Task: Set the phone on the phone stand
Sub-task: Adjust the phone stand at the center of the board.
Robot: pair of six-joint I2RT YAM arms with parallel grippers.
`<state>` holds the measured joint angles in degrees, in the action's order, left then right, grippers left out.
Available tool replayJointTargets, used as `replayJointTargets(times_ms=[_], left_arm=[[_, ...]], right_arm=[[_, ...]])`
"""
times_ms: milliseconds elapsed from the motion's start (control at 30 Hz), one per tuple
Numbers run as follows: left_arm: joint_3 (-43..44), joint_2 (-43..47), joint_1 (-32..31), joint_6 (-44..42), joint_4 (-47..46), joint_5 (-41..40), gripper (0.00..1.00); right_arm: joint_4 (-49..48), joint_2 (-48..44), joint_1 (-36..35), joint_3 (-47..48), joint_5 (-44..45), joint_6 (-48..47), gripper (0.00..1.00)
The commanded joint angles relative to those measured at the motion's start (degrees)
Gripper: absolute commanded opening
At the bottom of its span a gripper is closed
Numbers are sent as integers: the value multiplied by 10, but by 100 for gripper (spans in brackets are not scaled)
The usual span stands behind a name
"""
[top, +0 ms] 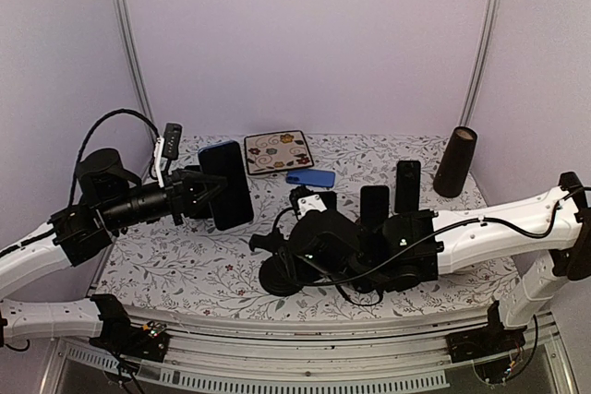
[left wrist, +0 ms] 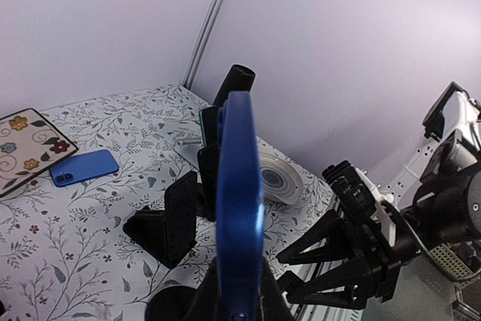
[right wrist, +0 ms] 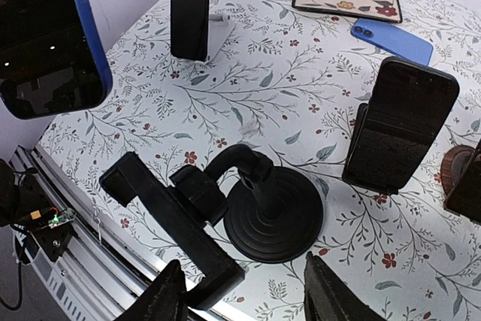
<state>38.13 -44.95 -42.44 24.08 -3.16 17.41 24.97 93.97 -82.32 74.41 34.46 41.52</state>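
Observation:
My left gripper [top: 199,189] is shut on one long side of a blue phone [top: 226,185] with a dark screen, holding it upright above the table's left side. In the left wrist view the phone's blue edge [left wrist: 239,201] rises from between the fingers of the left gripper [left wrist: 239,307]. The phone stand [right wrist: 274,216] is black, with a round ribbed base, a bent neck and a long clamp [right wrist: 169,216], and it sits near the front edge. My right gripper [right wrist: 246,297] hovers over it, open, one finger [right wrist: 169,297] beside the clamp's end. The held phone [right wrist: 45,31] shows at upper left.
A second blue phone [top: 310,177] lies flat beside a floral mat [top: 277,151]. Two dark phones stand on holders [top: 407,184] [top: 374,205], another on a white holder [top: 169,149]. A black cylinder [top: 455,161] stands at back right. A white tape roll [left wrist: 278,178] lies nearby.

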Motion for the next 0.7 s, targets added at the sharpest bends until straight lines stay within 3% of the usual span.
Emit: replayJointTargets(times_ms=[0, 233, 500, 667], left_arm=[[7, -3, 5, 2, -38, 9, 0], [3, -6, 5, 7, -46, 19, 0], [-4, -9, 6, 11, -62, 45, 0], [-9, -14, 5, 12, -83, 75, 0]], right_arm=[[13, -35, 5, -17, 21, 12, 49], [6, -40, 5, -25, 11, 8, 33], [-10, -33, 5, -30, -2, 4, 31], [-15, -29, 5, -31, -6, 6, 25]])
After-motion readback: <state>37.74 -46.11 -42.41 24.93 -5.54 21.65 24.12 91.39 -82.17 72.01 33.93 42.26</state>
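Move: The phone stand's head is level with the right fingers, its middle about 5 cm to their left and its near end almost between them. The stand's round base lies some 6 cm ahead, 3 cm left and 11 cm below. The phone held by the left hand hangs about 5 cm ahead, 13 cm left and 10 cm above; a black phone on its holder stands some 15 cm ahead, 5 cm right and 6 cm lower. From the left hand, the head is about 12 cm right, 4 cm back and 11 cm below. The right hand eases about 1 cm to its right and then practically stays there, wrist held steady, while its fingers close from a little over half open to about a quarter around the near end of the phone stand's head. The finger on the base side of the table bears against that end and brings it over towards the other finger, so that by the end it sits between the two pads. ##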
